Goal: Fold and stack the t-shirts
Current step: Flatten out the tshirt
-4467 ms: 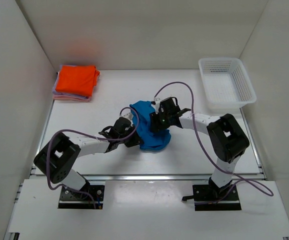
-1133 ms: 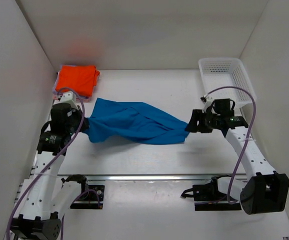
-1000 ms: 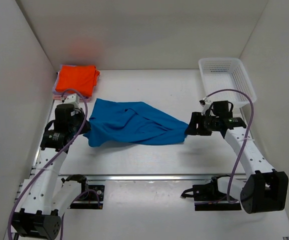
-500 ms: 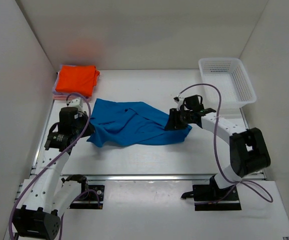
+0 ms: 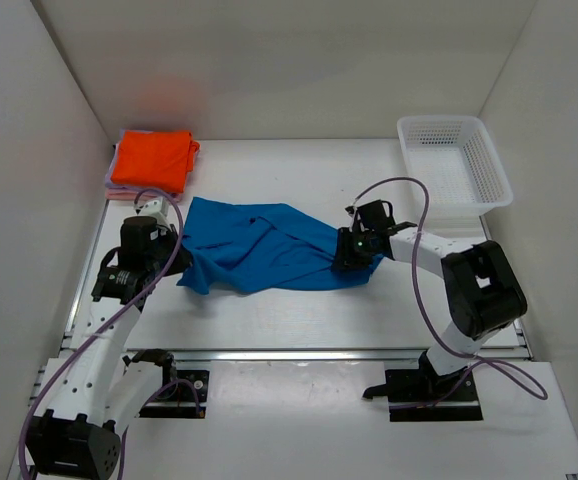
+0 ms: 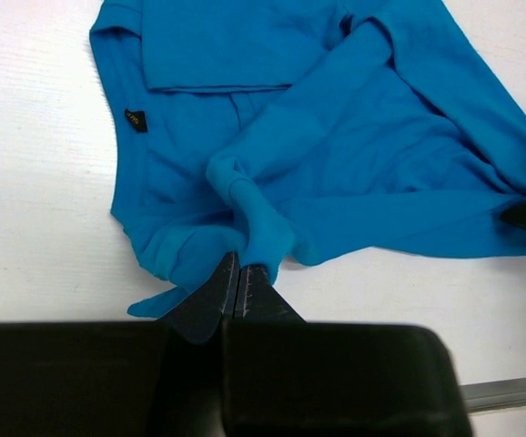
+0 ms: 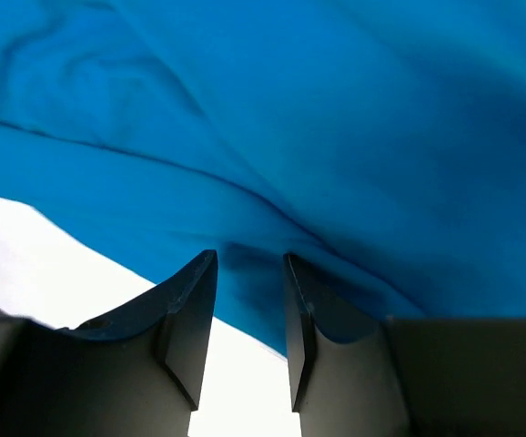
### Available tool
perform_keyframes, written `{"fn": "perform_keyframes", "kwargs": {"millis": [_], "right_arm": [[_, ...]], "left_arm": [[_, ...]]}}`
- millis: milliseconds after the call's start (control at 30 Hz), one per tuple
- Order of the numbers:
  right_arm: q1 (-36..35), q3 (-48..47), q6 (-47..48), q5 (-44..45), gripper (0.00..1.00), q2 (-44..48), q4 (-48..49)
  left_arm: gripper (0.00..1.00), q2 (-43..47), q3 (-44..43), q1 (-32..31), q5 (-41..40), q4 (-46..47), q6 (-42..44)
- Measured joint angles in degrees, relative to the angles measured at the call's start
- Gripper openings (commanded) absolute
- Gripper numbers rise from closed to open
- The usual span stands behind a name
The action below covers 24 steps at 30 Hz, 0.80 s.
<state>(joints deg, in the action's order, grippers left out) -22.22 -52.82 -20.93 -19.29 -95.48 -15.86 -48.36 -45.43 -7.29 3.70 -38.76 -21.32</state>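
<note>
A bright blue t-shirt (image 5: 269, 245) lies spread out across the middle of the table, its black neck label (image 6: 136, 119) showing in the left wrist view. My left gripper (image 5: 174, 257) is at its left edge, shut on a bunched fold of blue cloth (image 6: 254, 228), jaws together (image 6: 237, 270). My right gripper (image 5: 352, 257) sits low at the shirt's right end. Its jaws stand apart (image 7: 249, 258), with blue cloth (image 7: 336, 137) lying under and beyond the fingertips. An orange t-shirt (image 5: 152, 160) lies folded on pale pink ones (image 5: 141, 196) at the back left.
A white mesh basket (image 5: 454, 165) stands at the back right corner. White walls close in the table on the left, back and right. The metal rail (image 5: 299, 352) runs along the near edge, just behind both arm bases.
The right arm has shifted slightly right over the shirt's right end, and its jaws have narrowed. The bunched shirt has been spread out. The left gripper kept its grip and moved well left and up.
</note>
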Motion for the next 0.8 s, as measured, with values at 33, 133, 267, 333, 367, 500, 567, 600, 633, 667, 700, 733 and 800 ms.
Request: {"fn": "perform_keyframes", "kwargs": {"millis": [33, 133, 267, 333, 367, 500, 567, 600, 633, 667, 700, 733, 800], "right_arm": [[0.48, 0.87, 0.22, 0.76, 0.33, 0.72, -0.07], [3.21, 3.43, 1.01, 2.43, 0.33, 3.89, -1.03], [7.30, 7.19, 2.16, 3.89, 0.34, 9.20, -1.77], [9.11, 9.46, 2.95, 3.82, 0.35, 12.13, -1.51], [9.70, 10.16, 3.17, 3.80, 0.35, 13.05, -1.70], [11.47, 10.69, 4.50, 3.45, 0.35, 14.58, -1.88], [11.93, 10.60, 4.94, 3.34, 0.35, 14.49, -1.81], [12.15, 10.56, 5.18, 3.23, 0.35, 14.38, -1.79], [12.20, 10.47, 5.33, 3.15, 0.35, 14.23, -1.77], [12.22, 10.36, 5.53, 2.97, 0.34, 13.92, -1.62], [12.26, 10.23, 5.66, 2.69, 0.34, 13.60, -1.36], [12.37, 10.10, 5.75, 2.23, 0.34, 13.11, -1.09], [12.52, 9.94, 5.92, 1.42, 0.34, 12.31, -0.52]], "left_arm": [[0.00, 0.11, 0.11, 0.00, 0.17, 0.28, -0.11], [0.00, 0.28, 0.81, -0.02, 0.33, 0.90, -0.20], [0.00, 0.31, 1.81, -0.04, 0.72, 1.16, -0.59], [0.00, 0.28, 1.90, -0.09, 1.03, 1.18, -0.70], [0.00, 0.31, 1.90, -0.15, 1.18, 1.29, -0.79], [0.00, 0.33, 1.90, -0.35, 1.53, 1.49, -1.07], [0.00, 0.35, 1.90, -0.35, 1.60, 1.49, -1.20], [0.00, 0.35, 1.90, -0.35, 1.62, 1.49, -1.22], [0.00, 0.37, 1.90, -0.35, 1.62, 1.49, -1.22], [0.00, 0.44, 1.92, -0.35, 1.66, 1.49, -1.25], [0.00, 0.48, 1.95, -0.35, 1.66, 1.49, -1.22], [0.00, 0.50, 1.95, -0.35, 1.66, 1.46, -1.22], [0.00, 0.55, 1.95, -0.35, 1.66, 1.49, -1.22]]}}
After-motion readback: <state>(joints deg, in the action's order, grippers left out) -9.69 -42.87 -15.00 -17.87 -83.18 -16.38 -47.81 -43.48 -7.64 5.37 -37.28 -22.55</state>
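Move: The near corner of the t-shirt's right end lies about 8 cm to the right of the right hand, 3 cm back and 3 cm below. The shirt's left end, in the left gripper, is some 37 cm to this hand's left, 4 cm back and 12 cm higher; the white basket is roughly 28 cm right and 25 cm farther out, about 1 cm higher. From the left hand that same corner lies about 43 cm right, 2 cm ahead and 15 cm below. Sweep the right hand about 9 cm to the right, low over the blue t-shirt, until it reaches the near corner of the right end; let it rise only about a centimetre and turn the wrist some 10 degrees clockwise, fingers staying part open. Keep the left gripper shut on the left end, held up off the table. ##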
